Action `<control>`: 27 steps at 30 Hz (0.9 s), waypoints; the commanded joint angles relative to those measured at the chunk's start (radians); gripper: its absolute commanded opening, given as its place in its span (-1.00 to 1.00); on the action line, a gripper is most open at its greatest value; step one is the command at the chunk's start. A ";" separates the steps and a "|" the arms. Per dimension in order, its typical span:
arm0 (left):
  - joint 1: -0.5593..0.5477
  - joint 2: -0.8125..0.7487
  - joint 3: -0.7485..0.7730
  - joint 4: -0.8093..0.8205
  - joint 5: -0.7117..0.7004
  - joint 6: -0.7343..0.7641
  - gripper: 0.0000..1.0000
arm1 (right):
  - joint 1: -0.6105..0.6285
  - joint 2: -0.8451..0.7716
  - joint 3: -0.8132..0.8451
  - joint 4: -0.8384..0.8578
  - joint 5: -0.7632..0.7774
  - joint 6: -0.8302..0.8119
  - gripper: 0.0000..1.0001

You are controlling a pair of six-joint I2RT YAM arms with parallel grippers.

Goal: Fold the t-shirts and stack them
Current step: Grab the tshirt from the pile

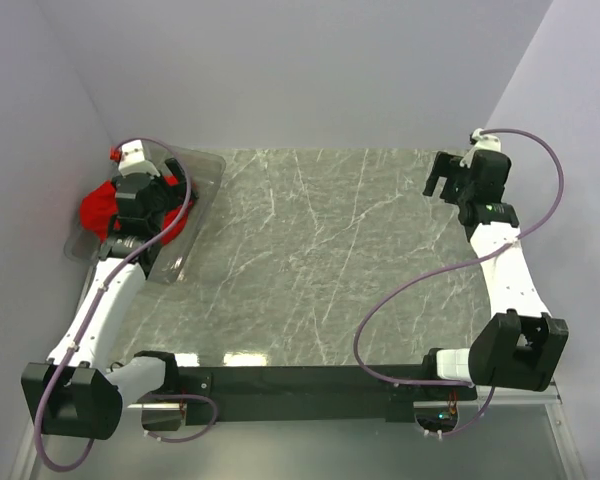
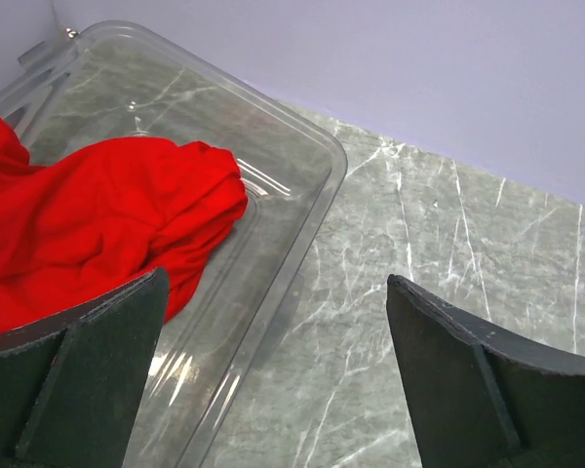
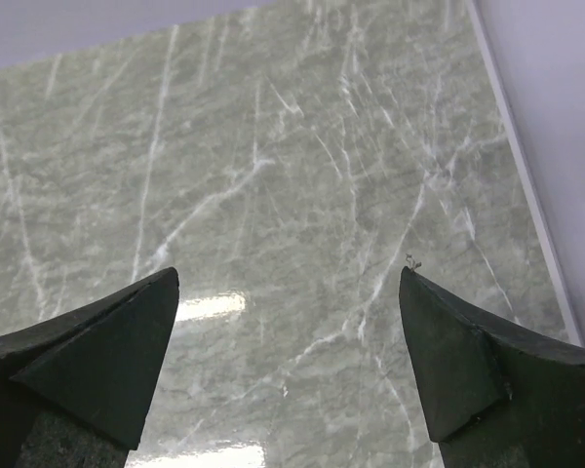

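Note:
A bright red t-shirt [image 1: 98,208] lies crumpled in a clear plastic bin [image 1: 202,180] at the table's far left; in the left wrist view the t-shirt [image 2: 97,224] fills the left part of the bin [image 2: 312,210]. My left gripper [image 1: 152,190] hovers over the bin, open, its jaws wide apart above the bin's right rim, with nothing between them [image 2: 273,292]. My right gripper [image 1: 442,178] is raised at the far right of the table, open and empty [image 3: 288,278], well away from the shirt.
The grey-green marble tabletop [image 1: 320,260] spreads between the two arms. Pale walls close in the left, back and right sides. The table's right edge [image 3: 522,175] meets the wall close to the right gripper.

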 commanded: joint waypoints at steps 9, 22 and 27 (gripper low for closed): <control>-0.001 -0.019 0.090 -0.105 -0.011 -0.058 0.99 | 0.149 -0.035 0.101 -0.102 -0.495 -0.438 1.00; 0.237 0.227 0.369 -0.381 0.193 -0.221 0.99 | 0.161 0.099 0.106 -0.223 -0.797 -0.465 0.96; 0.282 0.372 0.402 -0.424 0.232 -0.193 0.93 | 0.161 0.125 0.101 -0.203 -0.822 -0.471 0.94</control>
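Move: The red t-shirt pile in the clear bin lies with its middle some 13 cm to the left hand's left, about 3 cm ahead and roughly 24 cm below. The bin's right rim runs beneath that hand, its middle about 4 cm ahead, 2 cm to the right and 22 cm down. From the right hand, the pile is roughly 76 cm to the left, about level in reach and some 20 cm below. After nearly half a second almost in place, the empty left hand swings left about 7 cm and forward about 4 cm, high over the bin towards the red t-shirt pile, then starts to sink at the end, its left side dipping, its fingers tipping down and turning slightly counter-clockwise, still wide open. Meanwhile the empty right hand, also open, sweeps left some 17 cm over bare table and draws back about 4 cm, its wrist turning counter-clockwise nearly 60 degrees. ##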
